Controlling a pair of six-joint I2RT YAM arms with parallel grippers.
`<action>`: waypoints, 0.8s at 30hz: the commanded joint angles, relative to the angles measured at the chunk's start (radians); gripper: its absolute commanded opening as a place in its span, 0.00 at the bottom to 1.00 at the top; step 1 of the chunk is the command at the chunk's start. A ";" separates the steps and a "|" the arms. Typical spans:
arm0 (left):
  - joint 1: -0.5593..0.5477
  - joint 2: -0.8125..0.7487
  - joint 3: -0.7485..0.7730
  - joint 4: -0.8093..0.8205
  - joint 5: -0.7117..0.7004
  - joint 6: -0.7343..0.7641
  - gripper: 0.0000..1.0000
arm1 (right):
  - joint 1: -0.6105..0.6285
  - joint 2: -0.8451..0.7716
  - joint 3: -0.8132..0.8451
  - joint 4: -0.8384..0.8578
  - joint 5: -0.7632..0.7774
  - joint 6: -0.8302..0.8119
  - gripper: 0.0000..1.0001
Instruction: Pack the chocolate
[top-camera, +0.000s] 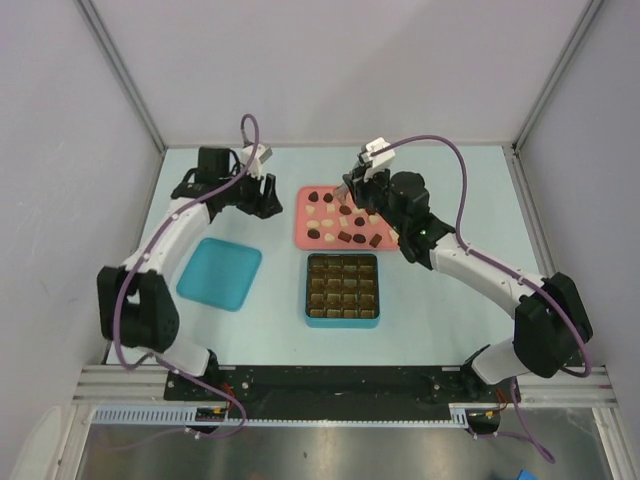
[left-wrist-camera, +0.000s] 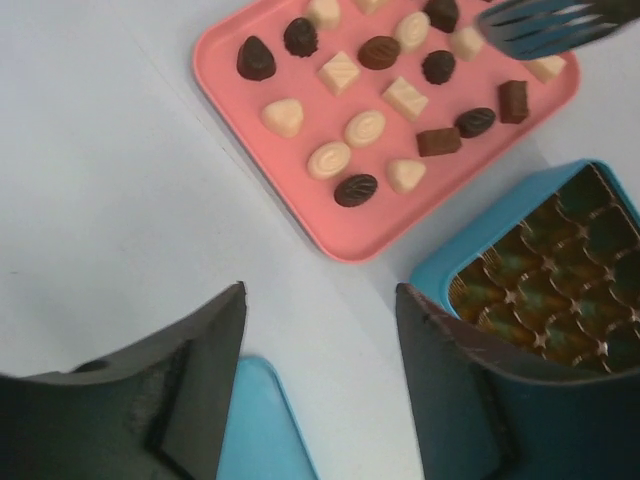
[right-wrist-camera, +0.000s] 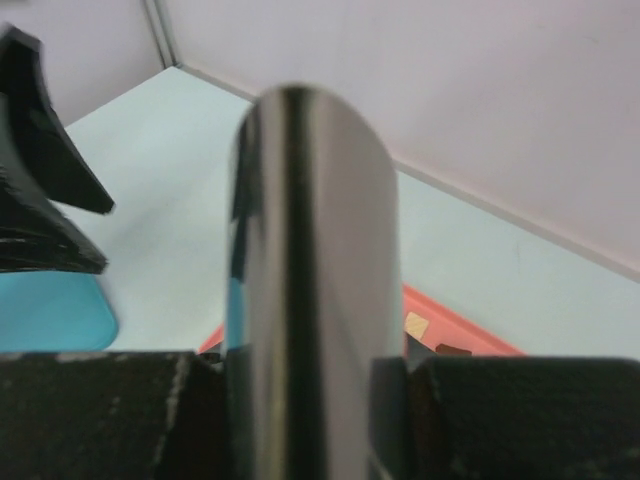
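Note:
The chocolate (top-camera: 345, 237), dark brown, reddish-brown and cream pieces (left-wrist-camera: 365, 128), lies spread on a pink tray (top-camera: 301, 215) (left-wrist-camera: 250, 120). In front of the tray stands a teal box (top-camera: 342, 320) (left-wrist-camera: 440, 270) with gold-brown grid compartments; no pieces show in them. My right gripper (top-camera: 352, 190) (right-wrist-camera: 310, 370) hovers over the tray's far side, shut on a shiny metal tool (right-wrist-camera: 310, 250). The tool's slotted end (left-wrist-camera: 550, 25) hangs above the tray's far pieces. My left gripper (top-camera: 262, 197) (left-wrist-camera: 320, 290) is open and holds nothing, left of the tray above bare table.
A teal lid (top-camera: 220, 273) (left-wrist-camera: 260, 430) lies flat to the left of the box, under the left arm. Grey walls with metal corner posts (top-camera: 120, 70) close in the table at the back and both sides.

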 joint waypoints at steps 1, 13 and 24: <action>-0.020 0.171 0.086 0.072 -0.062 -0.081 0.61 | -0.017 -0.013 0.056 0.112 0.020 0.015 0.08; -0.109 0.461 0.234 0.136 -0.199 -0.154 0.55 | -0.035 -0.093 0.047 -0.007 0.028 0.021 0.04; -0.129 0.413 0.070 0.187 -0.249 -0.143 0.48 | -0.083 -0.129 0.008 -0.017 -0.016 0.071 0.04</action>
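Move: My left hand, open and empty, hangs above and short of the pink tray. The white heart chocolate by the tray's left edge is about 12 cm ahead, 9 cm to the right and 19 cm below. A dark chocolate sits roughly 4 cm beyond it, a cream swirl 4 cm nearer me. The empty box lies some 12 cm back and 17 cm right of my left hand. From my right hand the heart is about 12 cm ahead, 11 cm left, 28 cm below. I bring my left hand down some 13 cm and forward about half that, edging right, towards the white heart chocolate by the tray's left edge. The plunge is fast at first, then eases as the fingers tip slightly more downward and narrow to about half open, touching nothing yet. My right hand keeps its grip on the steel tongs and backs off to the right and up by a few centimetres. ##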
